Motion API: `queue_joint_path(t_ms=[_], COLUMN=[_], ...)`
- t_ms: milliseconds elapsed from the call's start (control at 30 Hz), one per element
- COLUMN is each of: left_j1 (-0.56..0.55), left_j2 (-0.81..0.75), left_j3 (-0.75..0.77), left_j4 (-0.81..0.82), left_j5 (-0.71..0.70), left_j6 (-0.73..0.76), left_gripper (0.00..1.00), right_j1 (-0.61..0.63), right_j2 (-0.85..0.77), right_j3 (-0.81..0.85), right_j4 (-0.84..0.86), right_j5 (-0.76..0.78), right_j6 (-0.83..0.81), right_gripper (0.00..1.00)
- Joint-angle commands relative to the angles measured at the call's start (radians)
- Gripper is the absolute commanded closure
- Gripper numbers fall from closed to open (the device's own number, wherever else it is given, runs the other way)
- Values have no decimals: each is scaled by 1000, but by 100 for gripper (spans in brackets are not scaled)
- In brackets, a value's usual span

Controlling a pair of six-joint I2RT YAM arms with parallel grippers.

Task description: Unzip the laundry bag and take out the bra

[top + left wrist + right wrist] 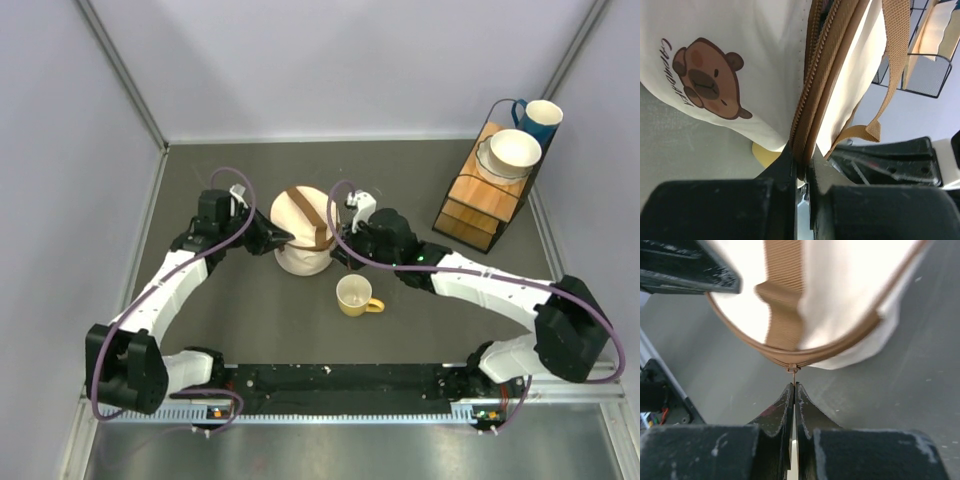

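The laundry bag (pixel 300 235) is a cream-white drum with a brown strap (pixel 305 218) across its top, standing mid-table between both arms. My left gripper (pixel 283 238) is at its left side, shut on the bag's brown zipper rim (pixel 817 85), which runs down between the jaws (pixel 802 160). A bear print (pixel 705 77) shows on the bag's wall. My right gripper (pixel 335 250) is at the bag's right side, shut (pixel 794 385) on the thin zipper pull (pixel 793 371) that hangs from the brown rim (pixel 830 347). The zipper is partly open. The bra is hidden.
A yellow mug (pixel 354 295) stands just in front of the bag, below my right gripper. At the back right a wooden rack (pixel 480 200) carries a white bowl (pixel 514 152) and a blue mug (pixel 541 118). Grey walls enclose the table.
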Motion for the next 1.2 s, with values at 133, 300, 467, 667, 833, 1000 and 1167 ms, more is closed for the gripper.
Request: queue_joint_path(t_ms=[133, 300, 467, 667, 833, 1000, 1167], left_j1=[64, 69, 78, 78, 77, 78, 77], left_j2=[50, 68, 113, 134, 133, 130, 108], left_j3=[125, 138, 176, 211, 233, 224, 207], left_j4=[-66, -76, -97, -117, -169, -172, -157], left_j5=[42, 75, 134, 138, 116, 112, 110], left_j6=[155, 189, 250, 270, 313, 312, 284], left_gripper=[100, 100, 100, 100, 100, 100, 100], right_j1=[-78, -82, -122, -101, -130, -171, -173], right_j2=[-82, -70, -21, -22, -24, -11, -10], right_j3=[-25, -7, 16, 34, 41, 70, 105], right_j4=[-14, -15, -6, 6, 14, 20, -18], right_j5=[98, 104, 121, 61, 136, 112, 35], right_j6=[-86, -114, -146, -122, -137, -163, -145], right_gripper=[100, 100, 100, 100, 100, 100, 84])
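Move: The zipper pull is already pinched in the right fingertips; the rim's right edge, where it is being taken, lies about 6 cm ahead and 2 cm right. The laundry bag's middle is some 6 cm ahead, 6 cm left and 7 cm below; the yellow mug stands about 6 cm back, 5 cm right and 9 cm lower. From the left hand, already clamped on the near-left rim, the pull is 10 cm right and 1 cm back, about level; the bag's middle is 5 cm ahead, 4 cm right and 7 cm below. The zipper pull is drawn along the bag's rim from beside the strap's near end towards its right side: the shut right fingers go forward about 6 cm and right over 4 cm, first in a quick tug, then slower and dipping a little, then in a last tug forward and up. The left hand keeps its pinch on the rim, edging slightly forward and turning some 10 degrees clockwise. ##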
